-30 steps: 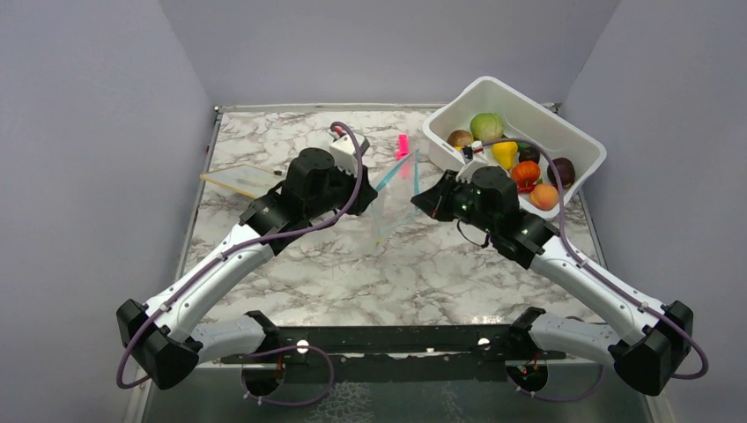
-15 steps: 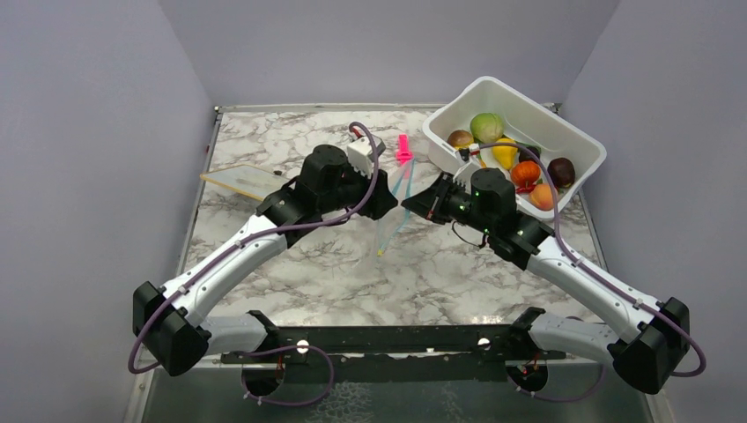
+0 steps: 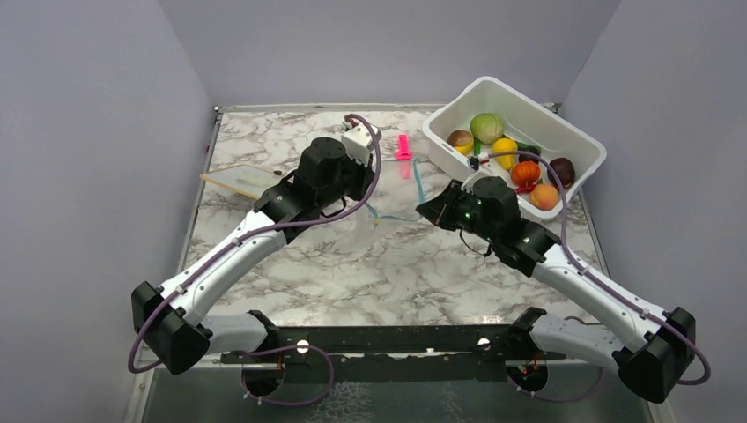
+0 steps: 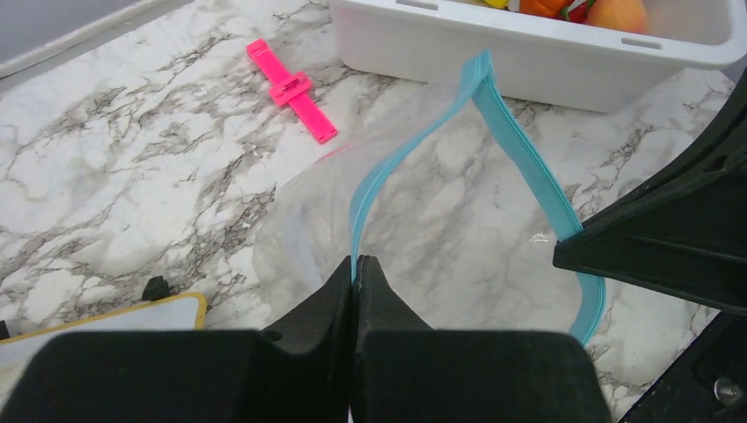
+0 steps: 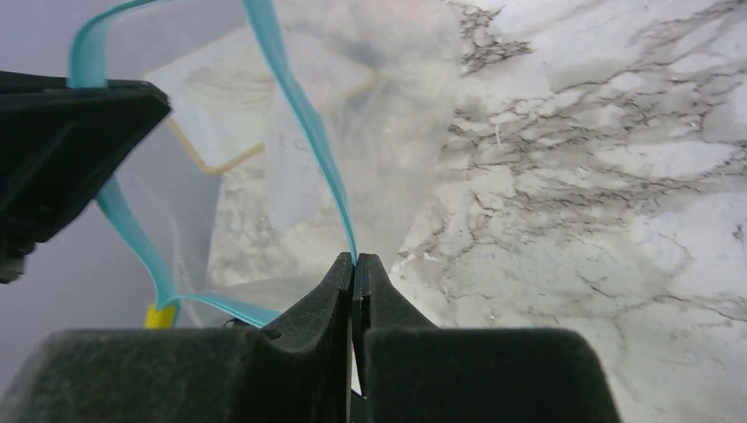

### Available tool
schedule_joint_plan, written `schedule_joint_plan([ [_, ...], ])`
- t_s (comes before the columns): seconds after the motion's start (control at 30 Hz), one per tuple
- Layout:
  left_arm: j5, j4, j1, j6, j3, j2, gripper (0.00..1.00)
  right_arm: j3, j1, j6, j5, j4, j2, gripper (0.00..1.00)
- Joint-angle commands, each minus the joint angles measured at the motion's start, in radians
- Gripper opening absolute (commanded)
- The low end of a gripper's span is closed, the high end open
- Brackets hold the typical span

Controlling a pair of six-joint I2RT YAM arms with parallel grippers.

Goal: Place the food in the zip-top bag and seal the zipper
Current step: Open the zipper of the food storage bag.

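Observation:
The clear zip-top bag (image 4: 458,247) hangs between my two grippers over the marble table, its mouth pulled apart. My left gripper (image 4: 355,262) is shut on one side of the light blue zipper (image 4: 388,167). My right gripper (image 5: 354,260) is shut on the other side of the zipper (image 5: 299,115). In the top view the left gripper (image 3: 366,201) and right gripper (image 3: 425,210) face each other across the bag (image 3: 396,198). The food lies in the white tub: a green ball (image 3: 486,126), a yellow piece (image 3: 504,150), a red-orange piece (image 3: 526,172) and a dark brown piece (image 3: 561,170).
The white tub (image 3: 564,123) stands at the back right, just beyond the right arm. A bright pink clip (image 3: 403,147) lies on the table behind the bag. A flat pale yellowish board (image 3: 240,181) lies at the left, next to the left arm.
The left gripper shut on the zipper strip. The two grippers, close together half a second ago, have drawn apart, spreading the bag's mouth.

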Motion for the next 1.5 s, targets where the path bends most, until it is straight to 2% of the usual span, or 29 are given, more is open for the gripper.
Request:
schedule_joint_plan([
  [0.0, -0.086, 0.048, -0.002, 0.048, -0.013, -0.039, 0.0, -0.075, 0.004, -0.018, 0.039, -0.01, -0.033, 0.01],
  [0.1, -0.098, 0.095, -0.003, 0.046, -0.061, -0.052, 0.0, -0.121, 0.005, -0.013, -0.005, 0.029, -0.022, 0.01],
  [0.3, 0.03, 0.158, -0.003, 0.078, -0.145, -0.074, 0.0, -0.103, 0.005, -0.049, -0.06, 0.024, 0.001, 0.05],
  [0.53, 0.056, 0.159, -0.005, 0.094, -0.195, -0.099, 0.0, 0.069, 0.004, -0.166, -0.149, -0.055, 0.035, 0.43],
  [0.7, 0.081, 0.197, -0.005, 0.099, -0.235, -0.123, 0.0, 0.197, 0.004, -0.243, -0.076, -0.147, 0.067, 0.55],
  [0.8, 0.083, 0.23, -0.005, 0.1, -0.273, -0.141, 0.0, 0.236, 0.004, -0.29, -0.064, -0.152, 0.07, 0.57],
  [1.03, 0.146, 0.251, -0.005, 0.09, -0.298, -0.167, 0.0, 0.314, 0.003, -0.405, 0.149, -0.176, 0.091, 0.61],
  [1.23, 0.166, 0.247, -0.005, 0.087, -0.304, -0.193, 0.0, 0.486, 0.002, -0.597, 0.342, -0.283, 0.237, 0.61],
  [1.33, 0.165, 0.248, -0.005, 0.089, -0.31, -0.215, 0.0, 0.568, -0.004, -0.64, 0.501, -0.321, 0.329, 0.63],
  [1.47, 0.175, 0.268, -0.005, 0.091, -0.329, -0.244, 0.0, 0.633, -0.053, -0.701, 0.531, -0.295, 0.407, 0.66],
])
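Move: Both hands pinch the bag's blue zipper edges: its open mouth centres about 6 cm left, 2 cm ahead and 3 cm above the right hand, and about 6 cm right, 3 cm back and 3 cm below the left. From the right hand, the pink strap lies roughly 26 cm ahead, 3 cm left and 20 cm below; the white bin is some 25 cm ahead, 26 cm right and 16 cm below. Right hand dips, lets go of the bag, rises, goes forward some 10 cm; left keeps hold, easing back. ##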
